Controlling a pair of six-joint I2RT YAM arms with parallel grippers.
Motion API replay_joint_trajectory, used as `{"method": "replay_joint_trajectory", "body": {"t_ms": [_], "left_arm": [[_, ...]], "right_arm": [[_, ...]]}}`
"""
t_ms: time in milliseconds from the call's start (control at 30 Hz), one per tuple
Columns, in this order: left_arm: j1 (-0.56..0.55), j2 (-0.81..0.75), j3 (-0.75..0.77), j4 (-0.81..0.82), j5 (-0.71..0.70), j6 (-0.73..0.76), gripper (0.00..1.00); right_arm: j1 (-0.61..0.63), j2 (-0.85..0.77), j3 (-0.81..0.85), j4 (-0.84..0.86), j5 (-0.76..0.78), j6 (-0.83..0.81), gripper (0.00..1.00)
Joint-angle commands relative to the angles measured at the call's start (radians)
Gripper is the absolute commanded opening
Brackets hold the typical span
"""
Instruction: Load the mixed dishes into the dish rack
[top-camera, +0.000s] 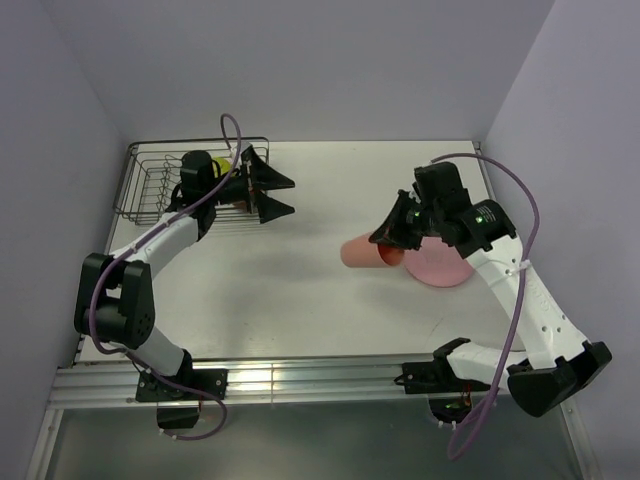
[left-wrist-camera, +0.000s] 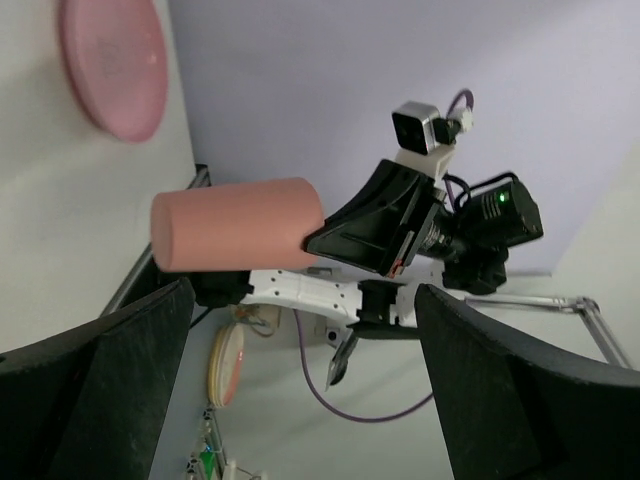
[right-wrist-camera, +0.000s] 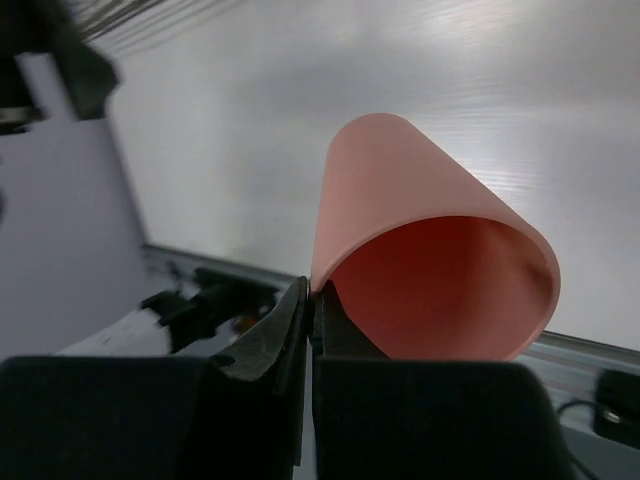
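Observation:
My right gripper (top-camera: 392, 240) is shut on the rim of the salmon-pink cup (top-camera: 362, 252), one finger inside the mouth and one outside. The cup (right-wrist-camera: 400, 190) is held on its side, its base pointing left, just left of the large flat pink plate (top-camera: 440, 268) lying on the table. The dark wire dish rack (top-camera: 160, 185) stands at the far left, with the lime-green bowl (top-camera: 222, 160) partly showing behind my left arm. My left gripper (top-camera: 275, 195) hangs open at the rack's right end with nothing in it, facing the cup (left-wrist-camera: 235, 222) and the plate (left-wrist-camera: 112, 65).
Lilac walls close the table in at the back and on both sides. The right arm's purple cable (top-camera: 528, 215) loops above the plate. White table (top-camera: 300, 290) stretches between the rack and the cup.

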Motion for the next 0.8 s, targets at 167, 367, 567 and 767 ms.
{"method": "replay_joint_trajectory", "body": {"t_ms": [167,367,567,767], "left_arm": [[-0.031,-0.038,-0.006,0.174,0.105,-0.057,0.99],[-0.041,-0.034,0.094,-0.250,0.079,0.269,0.99],[-0.044,-0.049,0.032,-0.054,0.123,0.121,0.99],[-0.044,-0.067,0.000,0.079,0.146,0.030,0.99]], "right_arm": [[-0.035,0.001,0.002,0.431,-0.490,0.130,0.00],[-0.049,0.004,-0.017,0.649,-0.602,0.239,0.00],[-0.064,0.020,-0.038,0.751,-0.608,0.256,0.00],[-0.066,0.047,-0.135,0.928,-0.651,0.325,0.00]]}}
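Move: The cup, held by its rim in the right hand, has its middle about 10 cm back, 17 cm right and 6 cm below the open left hand. The left hand is some 10 cm ahead, 20 cm left and slightly above the right. The plate lies about 6 cm ahead, 12 cm right and 25 cm below the right hand; the dish rack some 15 cm ahead, 24 cm left and 22 cm below the left. Right hand lifts the gripped cup about 11 cm and 9 cm left towards the open left fingers, rolling some 45 degrees. ##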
